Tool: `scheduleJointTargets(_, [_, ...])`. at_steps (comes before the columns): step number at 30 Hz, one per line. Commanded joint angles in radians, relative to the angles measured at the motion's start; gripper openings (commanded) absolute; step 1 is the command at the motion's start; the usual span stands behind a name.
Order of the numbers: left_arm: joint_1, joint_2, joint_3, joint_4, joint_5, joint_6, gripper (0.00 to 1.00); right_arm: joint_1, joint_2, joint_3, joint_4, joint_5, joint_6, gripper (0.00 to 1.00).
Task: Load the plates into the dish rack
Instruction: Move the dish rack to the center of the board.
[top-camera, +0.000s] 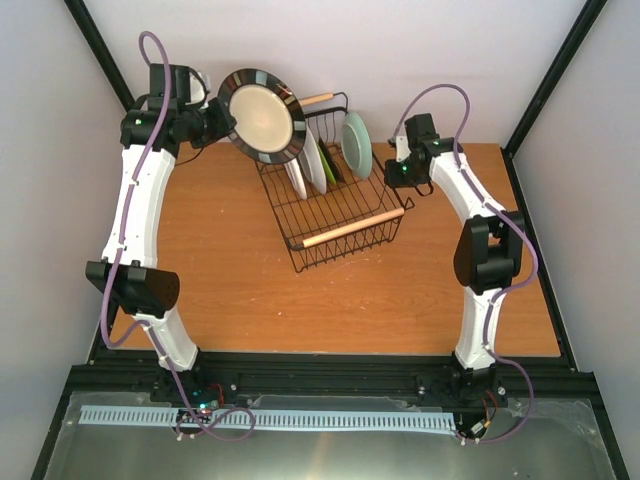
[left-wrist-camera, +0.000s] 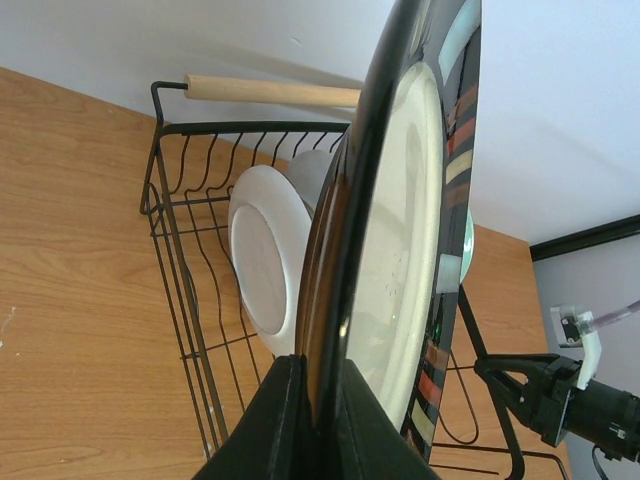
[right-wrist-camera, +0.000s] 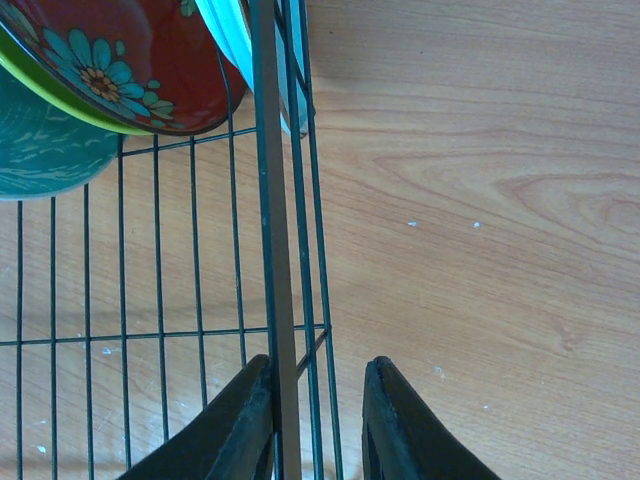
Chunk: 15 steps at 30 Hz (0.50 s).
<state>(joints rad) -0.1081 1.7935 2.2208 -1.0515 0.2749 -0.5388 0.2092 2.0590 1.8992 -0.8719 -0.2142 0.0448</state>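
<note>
My left gripper (left-wrist-camera: 327, 405) is shut on the left rim of a black-rimmed cream plate (top-camera: 262, 115), which it holds on edge in the air over the far left end of the dish rack (top-camera: 340, 215). In the rack stand white plates (top-camera: 305, 165) and a mint green plate (top-camera: 357, 145). The right wrist view shows the red plate with teal flowers (right-wrist-camera: 130, 60) and a lime green rim (right-wrist-camera: 45, 80) inside the wire. My right gripper (right-wrist-camera: 318, 385) straddles the rack's side rim (right-wrist-camera: 283, 300). Its left finger (right-wrist-camera: 240, 420) lies against the bar, and a gap shows before the right finger.
The rack has a wooden handle at its near end (top-camera: 350, 228) and another at the far end (left-wrist-camera: 270, 90). Orange tabletop (top-camera: 230, 270) surrounds it. Black frame posts stand at the back corners, close to the white wall.
</note>
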Motion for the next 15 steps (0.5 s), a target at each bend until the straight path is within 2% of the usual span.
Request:
scheduleJointTargets(1, [0.007, -0.025, 0.082, 0.143, 0.047, 0.012, 0.01, 0.005, 0.044, 0.032, -0.003, 0.022, 0.000, 0.26])
scheduleJointTargets(5, [0.007, -0.026, 0.082, 0.143, 0.045, 0.014, 0.01, 0.021, 0.062, 0.044, -0.010, 0.040, 0.004, 0.24])
scheduleJointTargets(6, [0.007, -0.025, 0.083, 0.143, 0.044, 0.016, 0.01, 0.024, 0.061, 0.044, -0.008, 0.042, 0.006, 0.19])
scheduleJointTargets(8, [0.008, -0.028, 0.085, 0.141, 0.041, 0.018, 0.01, 0.027, 0.052, 0.034, 0.002, 0.065, 0.020, 0.05])
scheduleJointTargets(9, [0.010, -0.029, 0.085, 0.138, 0.040, 0.020, 0.01, 0.027, 0.040, 0.019, 0.014, 0.072, 0.028, 0.03])
scheduleJointTargets(15, [0.019, -0.034, 0.074, 0.131, 0.038, 0.023, 0.01, 0.027, -0.024, -0.084, 0.042, 0.126, 0.123, 0.03])
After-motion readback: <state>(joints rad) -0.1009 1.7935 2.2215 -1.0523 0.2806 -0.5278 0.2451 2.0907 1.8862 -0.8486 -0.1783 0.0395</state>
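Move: My right hand is just above the dish rack's right-hand rim: the nearest stretch of rim is about 1 cm to its left and 2 cm below, level with it fore and aft. The mint plate stands some 8 cm to my right hand's left and 9 cm ahead. The front wooden handle is about 10 cm left and 12 cm back. From my left hand, that piece of rim lies roughly 34 cm to the right, 4 cm ahead and 25 cm down. I sink my part-open right hand about 2 cm onto the rack's right-hand rim. Already on the way down I start easing it a good centimetre left, and I shut the fingers until they pinch the black rail between their tips. My left hand stays put, keeping its grip on the dark-rimmed plate in the air. ##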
